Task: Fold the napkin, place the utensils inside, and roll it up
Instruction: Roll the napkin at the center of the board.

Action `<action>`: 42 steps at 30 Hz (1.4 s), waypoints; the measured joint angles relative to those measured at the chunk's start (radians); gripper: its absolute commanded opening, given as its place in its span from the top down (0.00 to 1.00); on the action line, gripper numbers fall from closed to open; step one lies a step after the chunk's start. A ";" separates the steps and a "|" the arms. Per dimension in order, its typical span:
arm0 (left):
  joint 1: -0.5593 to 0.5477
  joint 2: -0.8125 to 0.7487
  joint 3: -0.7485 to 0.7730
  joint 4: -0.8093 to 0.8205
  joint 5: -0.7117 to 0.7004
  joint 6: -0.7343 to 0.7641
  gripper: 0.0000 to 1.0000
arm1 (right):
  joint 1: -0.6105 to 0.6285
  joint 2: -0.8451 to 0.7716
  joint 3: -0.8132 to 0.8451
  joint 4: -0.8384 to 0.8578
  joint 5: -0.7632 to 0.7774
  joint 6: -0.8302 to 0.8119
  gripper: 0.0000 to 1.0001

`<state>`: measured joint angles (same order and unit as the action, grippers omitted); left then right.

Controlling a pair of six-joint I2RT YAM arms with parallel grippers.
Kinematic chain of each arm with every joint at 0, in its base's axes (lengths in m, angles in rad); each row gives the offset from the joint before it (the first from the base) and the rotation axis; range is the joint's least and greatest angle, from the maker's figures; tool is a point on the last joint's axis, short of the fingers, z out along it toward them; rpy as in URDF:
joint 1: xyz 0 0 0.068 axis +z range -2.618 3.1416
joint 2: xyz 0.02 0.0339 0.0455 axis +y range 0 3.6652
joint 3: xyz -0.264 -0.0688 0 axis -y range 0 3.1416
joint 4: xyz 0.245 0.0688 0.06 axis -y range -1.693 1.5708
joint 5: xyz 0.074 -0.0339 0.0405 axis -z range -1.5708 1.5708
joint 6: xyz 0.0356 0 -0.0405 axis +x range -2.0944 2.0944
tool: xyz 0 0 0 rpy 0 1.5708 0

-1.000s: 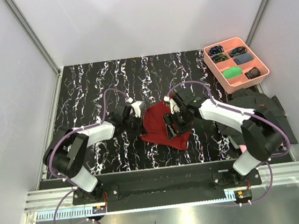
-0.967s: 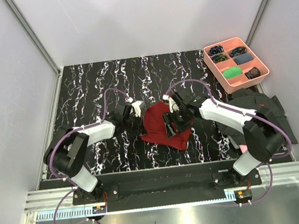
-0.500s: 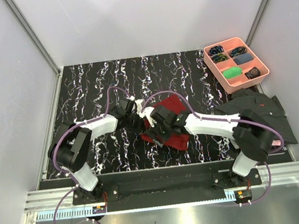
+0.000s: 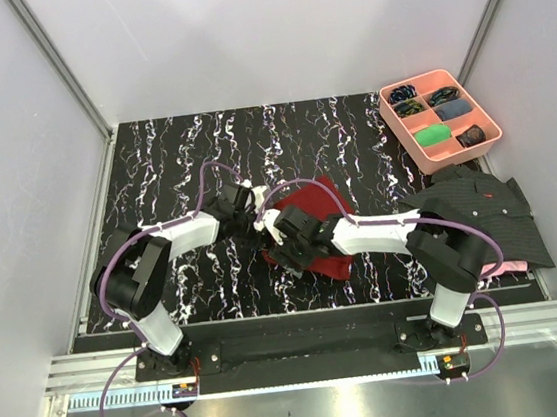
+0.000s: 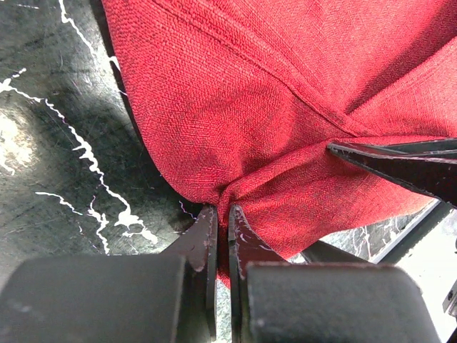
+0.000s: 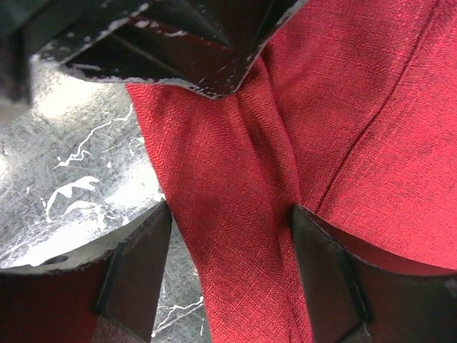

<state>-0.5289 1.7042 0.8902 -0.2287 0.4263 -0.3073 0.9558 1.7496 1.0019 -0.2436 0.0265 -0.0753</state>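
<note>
The dark red napkin (image 4: pixel 322 201) lies crumpled at the middle of the table, partly under both arms. My left gripper (image 4: pixel 256 225) is shut on a bunched corner of the napkin (image 5: pixel 235 121) at its left edge; its fingertips (image 5: pixel 222 212) pinch the cloth tight. My right gripper (image 4: pixel 282 240) has reached in right beside it. In the right wrist view my right gripper (image 6: pixel 230 239) stands open, its jaws astride a raised ridge of the napkin (image 6: pixel 235 214) that runs up to the left gripper's fingertips (image 6: pixel 214 84). The utensils are out of view.
A pink compartment tray (image 4: pixel 406 132) with several small items sits at the back right. A dark striped shirt (image 4: pixel 482 207) lies at the right, with a pink cloth (image 4: pixel 494 269) peeking out beneath it. The table (image 4: pixel 171 150) is black marble with white veins.
My right arm has swung left across the napkin to its left corner, beside the left gripper, and its jaws have widened a little. The left gripper keeps its pinch and has shifted slightly right.
</note>
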 measured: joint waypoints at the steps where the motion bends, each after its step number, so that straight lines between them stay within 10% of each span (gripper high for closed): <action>1: 0.000 0.000 0.000 -0.001 0.002 0.000 1.00 | 0.000 0.001 0.000 0.000 0.000 0.000 0.34; 5: 0.003 0.000 0.000 -0.006 0.009 0.000 1.00 | -0.001 0.023 0.029 -0.020 0.017 -0.001 0.55; 10: 0.020 -0.001 -0.003 -0.004 0.016 -0.012 0.59 | -0.001 0.046 0.066 -0.043 -0.012 0.018 0.67; 16: 0.058 -0.055 -0.048 0.019 0.041 -0.053 0.33 | -0.002 0.044 0.066 -0.042 -0.080 0.076 0.69; 42: 0.147 -0.480 -0.413 0.225 -0.072 -0.143 0.19 | -0.154 0.045 -0.019 0.008 -0.573 0.155 0.72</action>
<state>-0.3817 1.2247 0.4774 -0.0036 0.3542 -0.4503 0.8021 1.7950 0.9833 -0.2359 -0.5461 0.0799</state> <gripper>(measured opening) 0.809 0.290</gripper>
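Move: My left hand still pinches the napkin's near left corner, right at its fingertips. My right hand is open astride the folded strip along the napkin's near side, with the strip between its pads, some 5 cm to the right and 3 cm back from my left hand. From my right hand, that pinched corner lies about 5 cm left and 3 cm ahead, and the middle of the napkin about 7 cm right and 5 cm ahead, at much the same height. I close my right fingers until they pinch the folded strip, carrying them about 3 cm left and then some 4 cm back towards me, low over the board, while the wrist tilts some 30 degrees and swings the fingertips back. Meanwhile my left hand opens wide, lets the corner go and draws off about 7 cm left, away from the napkin, rising 3 cm and turning a little counter-clockwise. ##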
